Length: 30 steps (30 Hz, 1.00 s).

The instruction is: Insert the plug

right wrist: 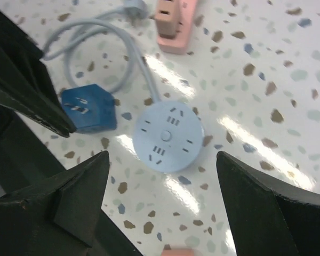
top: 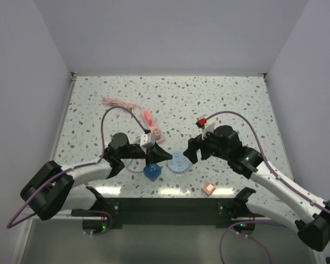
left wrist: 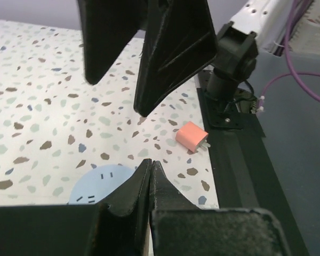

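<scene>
A dark blue plug lies on its side on the speckled table, prongs showing. Just right of it sits a round pale-blue socket with its cord looping away. My left gripper is shut with nothing in it, hovering at the socket's near-left edge, just above the blue plug. My right gripper hangs open above the socket's right side, nothing between its fingers. A small pink plug lies near the front edge.
A pink power strip with cord lies behind the socket. A pink adapter sits at the strip's near end. A red-topped piece is part of the right arm. The black base bar runs along the front edge.
</scene>
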Available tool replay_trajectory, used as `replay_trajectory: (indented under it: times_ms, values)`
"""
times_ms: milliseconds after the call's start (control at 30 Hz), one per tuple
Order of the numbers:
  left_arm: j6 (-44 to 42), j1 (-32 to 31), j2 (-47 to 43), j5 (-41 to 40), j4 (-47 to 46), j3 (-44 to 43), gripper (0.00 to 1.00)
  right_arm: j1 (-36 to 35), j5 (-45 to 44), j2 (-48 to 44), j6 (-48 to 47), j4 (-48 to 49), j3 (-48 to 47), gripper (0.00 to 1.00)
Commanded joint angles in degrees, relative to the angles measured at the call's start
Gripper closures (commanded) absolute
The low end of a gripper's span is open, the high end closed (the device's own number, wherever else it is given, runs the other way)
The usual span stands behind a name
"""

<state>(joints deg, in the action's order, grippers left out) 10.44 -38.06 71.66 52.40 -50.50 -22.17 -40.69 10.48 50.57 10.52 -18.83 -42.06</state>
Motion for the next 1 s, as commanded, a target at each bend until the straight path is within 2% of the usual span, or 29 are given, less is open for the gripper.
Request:
replay_trajectory:
  times_ms: [0,67,100,167,200,300,467,633,833,967]
  values:
    - [1.07,-1.48,1.99,-8.17,-0.21,-1.47,0.95,-0.10,-14.77,-2.22,4.85,-7.69,-0.83,0.15]
    - [-1.89,-5.85,3.22,-14.94,1.54,-2.17,0.85,-0.09,-17.85,-3.54,7.49,-8.59,-0.39,0.13]
    - [-2.52,-7.71,3.75,-17.74,2.15,-2.35,0.67,-0.09,-18.91,-4.68,8.19,-8.85,-0.39,0.12]
    - [-3.49,-12.27,5.85,-21.81,2.16,-3.05,0.59,-0.10,-21.54,-5.48,8.90,-9.47,-1.26,0.11]
    - [-2.54,-13.34,6.82,-22.34,-0.88,-2.88,0.50,-0.09,-21.99,-5.74,8.99,-9.73,-1.61,0.11]
    - [0.10,-17.56,11.39,-25.05,-4.77,-4.01,0.34,-0.09,-23.92,-5.39,10.04,-9.56,-2.58,0.11]
    - [1.59,-27.31,18.42,-41.21,-2.67,-8.84,0.30,-0.10,-27.70,-5.56,11.53,-8.33,-2.58,0.11]
    - [6.61,-30.92,25.44,-50.80,-4.52,-12.44,0.30,-0.01,-27.88,-6.88,11.36,-8.15,-3.20,0.11]
    - [7.67,-36.63,32.74,-56.87,2.15,-20.35,0.29,-0.09,-27.88,-7.85,10.92,-8.06,-3.03,0.11]
    - [8.02,-38.05,35.04,-56.80,4.44,-22.56,0.29,-0.10,-27.79,-8.20,10.66,-7.80,-2.76,0.11]
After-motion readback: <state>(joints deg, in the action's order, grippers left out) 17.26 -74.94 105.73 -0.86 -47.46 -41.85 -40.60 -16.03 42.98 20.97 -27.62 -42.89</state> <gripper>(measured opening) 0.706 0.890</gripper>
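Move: The loose orange plug lies about 18 cm to the left hand's right, 6 cm back and some 16 cm below it. The round socket disc is some 5 cm to that hand's right and 4 cm ahead, and the blue cube 7 cm to its left, level fore-and-aft, both on the table some 16 cm down. From the right hand, the plug is about 10 cm back, 8 cm to the right and 17 cm below. Towards the orange plug, the left hand sweeps about 16 cm right and 11 cm down, drawing some 5 cm back past the disc, while its shut fingers spread wide, tip down about 15 degrees and swing counter-clockwise. The open right hand shifts roughly 8 cm right and slightly forward, turning nearly 30 degrees clockwise. ##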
